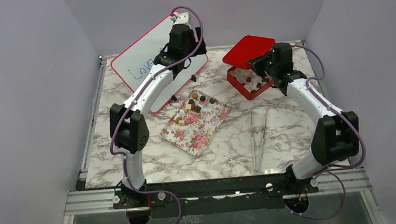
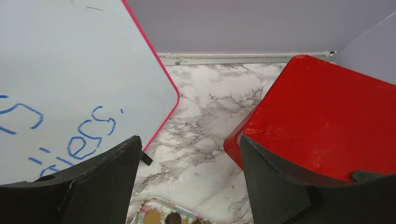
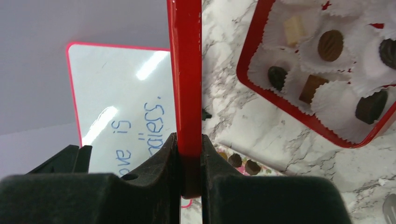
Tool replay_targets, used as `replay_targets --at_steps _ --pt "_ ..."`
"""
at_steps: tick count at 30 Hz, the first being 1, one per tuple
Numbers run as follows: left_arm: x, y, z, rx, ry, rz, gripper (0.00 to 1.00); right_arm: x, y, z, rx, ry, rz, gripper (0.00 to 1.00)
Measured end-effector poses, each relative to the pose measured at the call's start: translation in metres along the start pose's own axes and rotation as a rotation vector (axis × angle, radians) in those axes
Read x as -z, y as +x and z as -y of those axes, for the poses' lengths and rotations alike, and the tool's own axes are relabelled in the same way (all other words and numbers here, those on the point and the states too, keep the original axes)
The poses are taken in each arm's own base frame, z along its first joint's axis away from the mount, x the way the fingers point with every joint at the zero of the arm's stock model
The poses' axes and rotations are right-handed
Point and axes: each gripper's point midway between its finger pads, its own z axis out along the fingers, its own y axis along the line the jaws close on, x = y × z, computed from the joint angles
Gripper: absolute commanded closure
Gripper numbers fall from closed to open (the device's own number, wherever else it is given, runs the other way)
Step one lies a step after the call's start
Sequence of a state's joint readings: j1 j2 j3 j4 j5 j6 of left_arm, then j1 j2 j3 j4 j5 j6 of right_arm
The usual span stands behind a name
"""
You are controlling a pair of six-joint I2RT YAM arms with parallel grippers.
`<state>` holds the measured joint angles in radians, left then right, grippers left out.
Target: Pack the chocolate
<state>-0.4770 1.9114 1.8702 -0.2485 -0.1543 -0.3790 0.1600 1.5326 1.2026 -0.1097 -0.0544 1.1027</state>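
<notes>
Several loose chocolates (image 1: pixel 195 102) lie on the far end of a floral tray (image 1: pixel 194 130); a few show in the left wrist view (image 2: pixel 173 218). More chocolates (image 3: pixel 330 45) sit in white paper cups inside the red box (image 1: pixel 247 92). My right gripper (image 3: pixel 189 149) is shut on the edge of the red lid (image 3: pixel 186 70) and holds it raised and tilted over the box's far side (image 1: pixel 249 49). My left gripper (image 2: pixel 189 142) (image 1: pixel 184 62) is open and empty, up near the whiteboard beyond the tray.
A pink-edged whiteboard (image 1: pixel 150 62) with blue writing leans at the back left on small black feet. Metal tongs (image 1: pixel 258 134) lie on the marble table right of the tray. Grey walls close in the back and both sides.
</notes>
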Motion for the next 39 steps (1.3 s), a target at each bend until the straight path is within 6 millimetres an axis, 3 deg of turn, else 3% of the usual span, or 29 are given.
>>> replay_targets --at_steps 8,13,26,34,39 --pt "-0.049 0.080 0.042 -0.046 0.074 -0.140 0.30 -0.027 0.000 0.031 -0.065 0.091 0.017 0.99" --pt "-0.067 0.117 0.064 -0.003 0.142 -0.180 0.32 -0.040 0.004 0.046 -0.103 0.131 0.017 0.99" --pt "-0.103 0.141 0.090 0.111 0.275 -0.147 0.39 -0.052 0.003 0.054 -0.167 0.135 0.044 0.99" --pt "-0.116 0.148 0.095 0.131 0.301 -0.141 0.45 -0.052 0.020 0.085 -0.201 0.185 0.028 0.99" --pt "-0.118 0.152 0.097 0.134 0.313 -0.144 0.46 -0.051 0.017 0.081 -0.204 0.168 0.037 0.98"
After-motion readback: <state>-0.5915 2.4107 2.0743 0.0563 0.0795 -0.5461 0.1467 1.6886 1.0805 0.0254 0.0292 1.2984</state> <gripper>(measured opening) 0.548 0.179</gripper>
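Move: The left gripper is empty; the lid held by the right gripper has its middle roughly 22 cm to the left gripper's right, 3 cm ahead and 11 cm below, with the red box 26 cm right, 5 cm ahead and 27 cm below. The chocolate tray lies about 14 cm straight back and 29 cm down. From the right gripper, the box is some 11 cm ahead, 4 cm right and 20 cm below; the tray is 22 cm left, 8 cm back and 22 cm below. Keep the right gripper shut on the lid's near corner and lower it about 9 cm onto the box, tipping the fingers slightly farther down. Meanwhile bring the left gripper some 16 cm right and nearly as far down, to the lid's left corner, turning it clockwise and partly closing its fingers; ease off over the second half. ##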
